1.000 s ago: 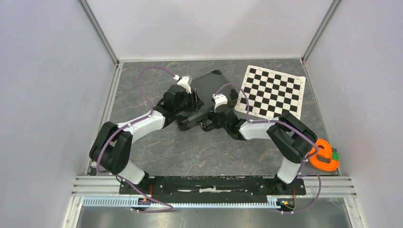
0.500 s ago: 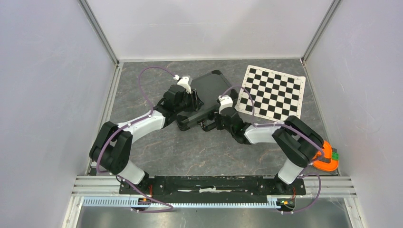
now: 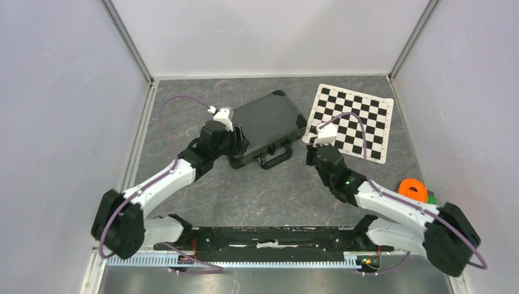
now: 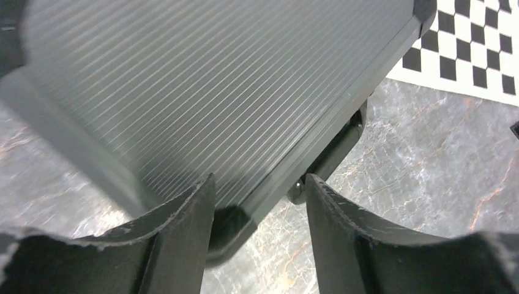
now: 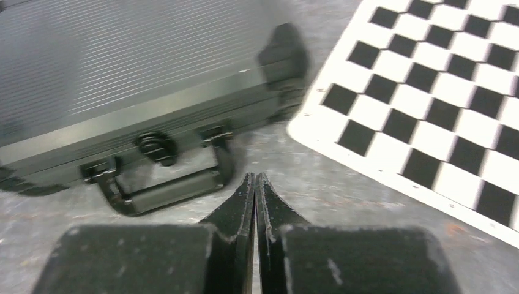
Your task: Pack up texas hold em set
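The texas hold em set shows only as its grey ribbed briefcase (image 3: 267,124), lying closed on the table with its handle (image 3: 275,157) toward me. Chips, cards, button and dice are hidden. My left gripper (image 3: 237,144) stands open at the case's near left corner. In the left wrist view the case's front edge (image 4: 318,131) runs between the fingers of the left gripper (image 4: 260,180), which do not clamp it. My right gripper (image 3: 311,150) is shut and empty, hanging right of the handle. In the right wrist view the right gripper (image 5: 255,177) sits just short of the handle (image 5: 165,193).
A black-and-white checkered mat (image 3: 352,121) lies right of the case, and its corner also shows in the wrist views (image 5: 440,92) (image 4: 483,49). An orange plastic object (image 3: 413,188) sits at the right near edge. Grey walls enclose the marbled table (image 3: 263,196).
My right arm has drawn back from the case's handle, toward the right and up. My left arm has slid back to the left and its jaws have widened.
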`<state>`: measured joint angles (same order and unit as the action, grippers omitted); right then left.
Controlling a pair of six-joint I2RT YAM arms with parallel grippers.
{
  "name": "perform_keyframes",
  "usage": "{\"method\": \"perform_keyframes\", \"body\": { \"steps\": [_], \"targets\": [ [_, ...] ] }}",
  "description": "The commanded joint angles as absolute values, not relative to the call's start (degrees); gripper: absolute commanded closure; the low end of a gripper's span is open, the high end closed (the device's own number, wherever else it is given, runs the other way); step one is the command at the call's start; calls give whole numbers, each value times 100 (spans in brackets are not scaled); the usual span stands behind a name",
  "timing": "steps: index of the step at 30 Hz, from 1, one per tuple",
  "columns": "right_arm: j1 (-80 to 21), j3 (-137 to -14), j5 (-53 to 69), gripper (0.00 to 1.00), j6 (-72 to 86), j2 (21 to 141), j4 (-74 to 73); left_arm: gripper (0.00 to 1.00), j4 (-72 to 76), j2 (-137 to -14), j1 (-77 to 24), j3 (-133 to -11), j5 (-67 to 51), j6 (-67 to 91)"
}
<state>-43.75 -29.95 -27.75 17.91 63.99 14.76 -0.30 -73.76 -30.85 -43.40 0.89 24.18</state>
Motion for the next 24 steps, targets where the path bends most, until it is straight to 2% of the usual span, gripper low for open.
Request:
{"method": "perform_keyframes", "body": {
  "steps": [1,3,4,5,7,10,14,17,18,20,24],
  "targets": [
    [-4342,-2542,-4360,86,1458,5482,754,30,-637,-6183,-3103,-4286,1186,2632],
    [-4344,-2269,-5243,34,1445,5000,523,17,-884,-5708,-3094,-4183,2096,2732],
    [-4341,-2062,-5864,19,1552,4822,516,12,-902,-5508,-3090,-4092,2507,2710],
    [-4342,-1809,-6466,15,1784,4611,517,8,-865,-5370,-3089,-3967,2998,2611],
    [-4319,-1458,-6818,11,1659,4208,759,1,-968,-5148,-3072,-3825,3988,2516],
    [-4131,-1084,-6379,8,708,3666,1168,0,-793,-4917,-3031,-3504,5065,2140],
    [-2827,-910,-5085,7,661,3170,1118,0,-322,-4324,-2831,-2827,6035,1837],
    [-2028,-704,-4320,7,726,3153,1452,0,421,-3814,-2682,-2130,6008,1554],
    [-1934,-567,-4317,3,706,3207,1800,0,884,-3643,-2668,-1758,5882,1261],
    [-1874,-54,-4315,2,570,3181,2934,0,1781,-3394,-2646,-1091,5533,918],
    [-1854,1455,-2612,2,-1486,3074,5599,0,2680,-3352,-2411,-377,5042,773]
  ]
}}
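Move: The closed case lies below both empty hands. Its middle is about 11 cm ahead of the left hand, 6 cm to its right and 10 cm down, and its handle is level with that hand, 12 cm to the right. From the right hand, the case's middle is some 13 cm ahead and 16 cm left, with the handle about 11 cm left and 3 cm ahead. The chessboard's middle is roughly 17 cm ahead and 17 cm right of it. Touching nothing, both hands clear off the case and swing outward to their own sides. The left sweeps about 23 cm left and slightly back, arching up some 8 cm and down again, turning counter-clockwise about 50 degrees as its half-open fingers spread fully. The right goes some 23 cm right, past the case handle towards the chessboard's near side, turning clockwise nearly 40 degrees while its shut fingers open wide. ##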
